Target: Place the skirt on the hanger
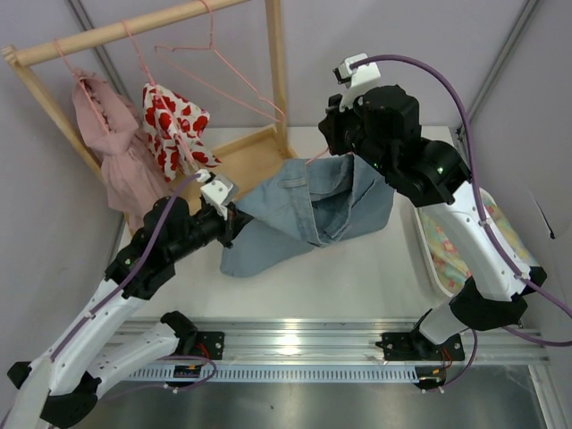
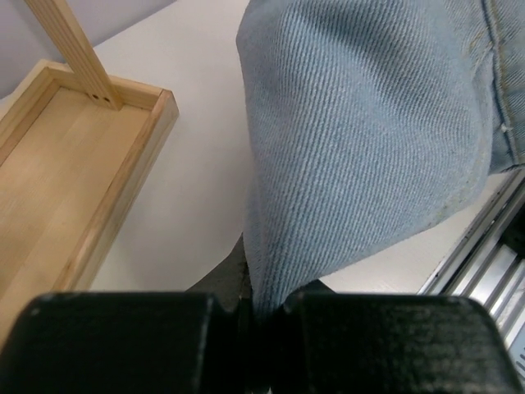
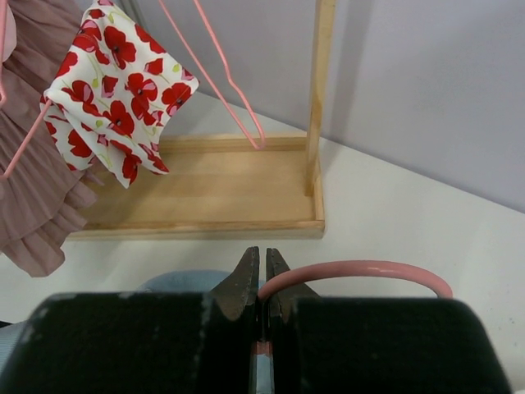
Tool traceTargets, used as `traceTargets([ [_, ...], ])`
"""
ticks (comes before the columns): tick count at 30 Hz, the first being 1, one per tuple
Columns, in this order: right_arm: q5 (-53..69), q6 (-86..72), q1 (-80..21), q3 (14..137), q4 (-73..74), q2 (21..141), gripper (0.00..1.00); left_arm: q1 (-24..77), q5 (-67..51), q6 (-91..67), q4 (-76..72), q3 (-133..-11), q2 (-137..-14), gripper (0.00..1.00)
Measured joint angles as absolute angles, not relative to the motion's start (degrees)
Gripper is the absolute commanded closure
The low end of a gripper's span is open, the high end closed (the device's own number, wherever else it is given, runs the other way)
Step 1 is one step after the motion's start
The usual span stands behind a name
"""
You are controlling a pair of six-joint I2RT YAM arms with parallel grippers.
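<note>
The light blue denim skirt hangs and drapes between my two grippers above the white table. My left gripper is shut on the skirt's left edge; in the left wrist view the fabric rises out of the closed gripper. My right gripper is raised at the skirt's upper right and is shut on a thin pink hanger; in the right wrist view its curved wire comes out of the closed gripper. Most of this hanger is hidden by the skirt and the arm. A little denim shows below the right gripper.
The wooden rack stands at the back left with its tray base. On it hang a pale pink ruffled dress, a white garment with red flowers and an empty pink hanger. A white basket with patterned cloth sits at the right.
</note>
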State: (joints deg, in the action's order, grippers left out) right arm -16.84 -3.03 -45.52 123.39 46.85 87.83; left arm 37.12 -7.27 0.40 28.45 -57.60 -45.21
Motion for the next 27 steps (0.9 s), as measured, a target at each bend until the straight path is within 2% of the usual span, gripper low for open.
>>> traceTargets([
  [7, -14.3, -4.9, -45.5, 120.1, 43.9, 87.5, 1.0, 36.5, -8.4, -0.2, 27.9, -56.1, -37.6, 0.98],
  [10, -17.7, -4.3, -43.0, 118.2, 42.0, 86.0, 1.0, 35.1, -7.7, -0.1, 31.9, -55.3, -34.1, 0.97],
  [13, -19.5, -4.8, -41.5, 117.8, 39.6, 83.2, 1.0, 35.0, -7.8, 0.0, 34.2, -55.2, -32.9, 0.82],
  [19, -24.6, -0.1, -39.9, 115.1, 37.0, 76.7, 1.0, 34.6, -6.7, 0.0, 37.5, -55.2, -33.2, 0.79],
  [21, -25.9, 1.3, -39.2, 114.6, 37.0, 75.6, 1.0, 34.6, -6.6, 0.1, 37.7, -55.0, -33.6, 0.66],
  [23, -25.9, 1.9, -39.1, 114.5, 37.0, 75.5, 1.0, 34.6, -6.6, -0.1, 37.7, -55.0, -34.2, 0.46],
  [26, -24.4, 1.1, -39.3, 114.4, 37.0, 76.0, 1.0, 34.5, -6.9, 0.0, 38.0, -56.0, -35.5, 0.3],
  [27, -23.9, 0.6, -39.3, 114.1, 36.9, 76.3, 1.0, 34.5, -7.2, -0.1, 38.3, -57.5, -36.3, 0.29],
])
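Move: The skirt's waist corner is still pinched in the left fingers, and its hook-held hanger in the right ones. The skirt's middle is about 17 cm right of the left hand, 4 ahead and 5 lower; from the right hand it lies some 6 back, 3 left and 22 below. The wooden tray is about 24 ahead and 8 left of the left hand, 30 below; the laundry basket is 40 right of the right hand, 4 back, 43 below. The skirt's waist corner is drawn back and left by the left hand, roughly 5 cm, and leaves its fingers, which then open wide. The right hand, keeping its pinch on the hanger's hook, first holds almost still, then swings the hanger right about 9 cm and up 5, away from the left hand, turning clockwise some 15 degrees. ##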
